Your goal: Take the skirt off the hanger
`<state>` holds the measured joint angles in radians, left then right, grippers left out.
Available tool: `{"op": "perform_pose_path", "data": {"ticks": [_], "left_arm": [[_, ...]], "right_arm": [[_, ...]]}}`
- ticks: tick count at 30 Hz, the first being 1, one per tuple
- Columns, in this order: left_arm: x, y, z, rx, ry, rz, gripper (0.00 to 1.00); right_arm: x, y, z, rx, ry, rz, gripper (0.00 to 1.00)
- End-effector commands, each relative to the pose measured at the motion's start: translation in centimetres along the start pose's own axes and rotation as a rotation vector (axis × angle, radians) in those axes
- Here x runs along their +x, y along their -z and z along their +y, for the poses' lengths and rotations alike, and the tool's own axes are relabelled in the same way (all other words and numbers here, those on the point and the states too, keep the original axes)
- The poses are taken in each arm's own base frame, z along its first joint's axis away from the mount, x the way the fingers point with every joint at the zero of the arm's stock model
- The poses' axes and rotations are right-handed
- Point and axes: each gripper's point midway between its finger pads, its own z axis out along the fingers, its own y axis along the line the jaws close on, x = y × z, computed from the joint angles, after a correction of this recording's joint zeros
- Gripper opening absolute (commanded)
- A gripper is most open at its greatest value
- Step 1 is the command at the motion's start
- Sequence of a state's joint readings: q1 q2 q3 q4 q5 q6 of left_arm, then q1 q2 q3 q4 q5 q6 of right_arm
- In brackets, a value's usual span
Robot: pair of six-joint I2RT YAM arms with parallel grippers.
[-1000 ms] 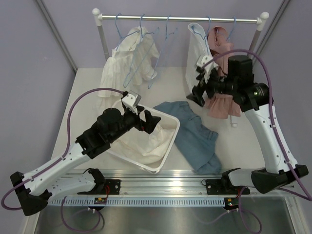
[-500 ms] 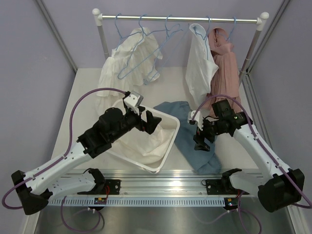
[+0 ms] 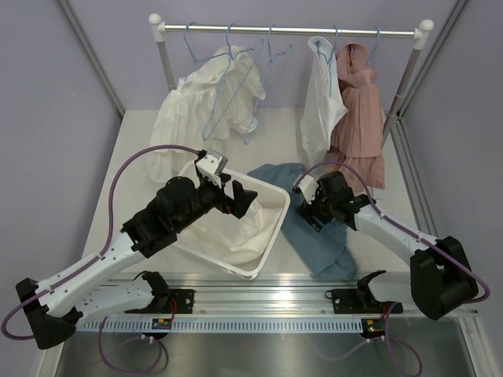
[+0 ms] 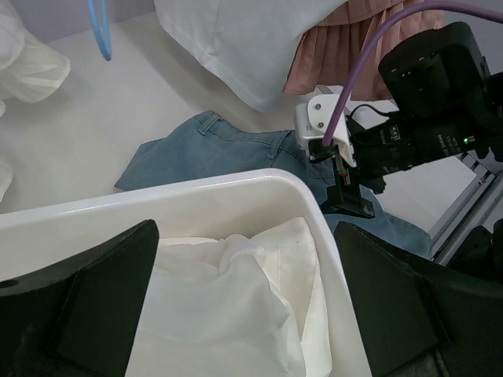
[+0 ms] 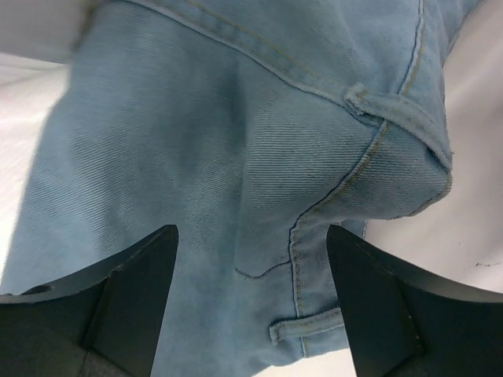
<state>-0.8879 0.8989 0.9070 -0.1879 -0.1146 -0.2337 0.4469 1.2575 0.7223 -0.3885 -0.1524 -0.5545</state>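
Note:
Which garment is the skirt I cannot tell. A pink ruffled garment (image 3: 360, 118) and a white shirt (image 3: 321, 102) hang on blue hangers at the rail's right end. A white ruffled garment (image 3: 189, 114) droops from hangers on the left. A blue denim garment (image 3: 318, 236) with belt loops (image 5: 306, 326) lies flat on the table, on no hanger. My right gripper (image 3: 310, 214) (image 5: 251, 259) hovers open just above the denim, one finger on each side of a seam. My left gripper (image 3: 240, 196) (image 4: 247, 275) stands open over the white basket (image 3: 287, 206), holding nothing.
The basket's rim (image 4: 196, 188) curves in front of my left fingers, and white cloth (image 4: 228, 298) fills the basket. The rail (image 3: 291, 31) rests on two white posts (image 3: 163, 55) at the back. Grey walls close both sides, and a metal track (image 3: 259, 302) runs along the near edge.
My right arm has dropped from the rail to the denim garment on the table, its jaws narrowing slightly. The shirt and pink garment swung back to hang straight. The left arm stayed put.

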Motion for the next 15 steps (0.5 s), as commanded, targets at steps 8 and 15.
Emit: {"op": "perform_pose_path", "data": {"ticks": [8, 15], "left_arm": [[-1.5, 0.5, 0.7, -0.034, -0.003, -0.066, 0.99], [-1.4, 0.8, 0.9, -0.043, -0.006, -0.066, 0.99]], "right_arm": [[1.5, -3.2, -1.4, 0.092, -0.116, 0.090, 0.38], [-0.8, -0.3, -0.3, 0.031, -0.095, 0.005, 0.00]]}}
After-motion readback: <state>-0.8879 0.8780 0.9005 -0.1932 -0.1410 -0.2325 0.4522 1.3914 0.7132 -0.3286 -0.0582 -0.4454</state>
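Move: The denim skirt lies spread on the table right beneath the right hand, its middle about 5 cm straight below the open fingers. The basket's middle is some 22 cm to that hand's left, level with it in reach; the hanging white garment is roughly 9 cm ahead and 22 cm up, and the hanging pink dress stands 6 cm to the right of that garment. From the left hand, the denim skirt lies around 17 cm right, 5 cm ahead and 27 cm below. The right hand sinks about 4.5 cm, edging roughly a centimetre to its right, onto the denim skirt beside the belt loops, its wrist turning slightly clockwise (some 8 degrees). On the way down the wide-open fingers shut almost fully and pinch a fold of the cloth between their tips, and the hand then starts back up by about 1 cm. ##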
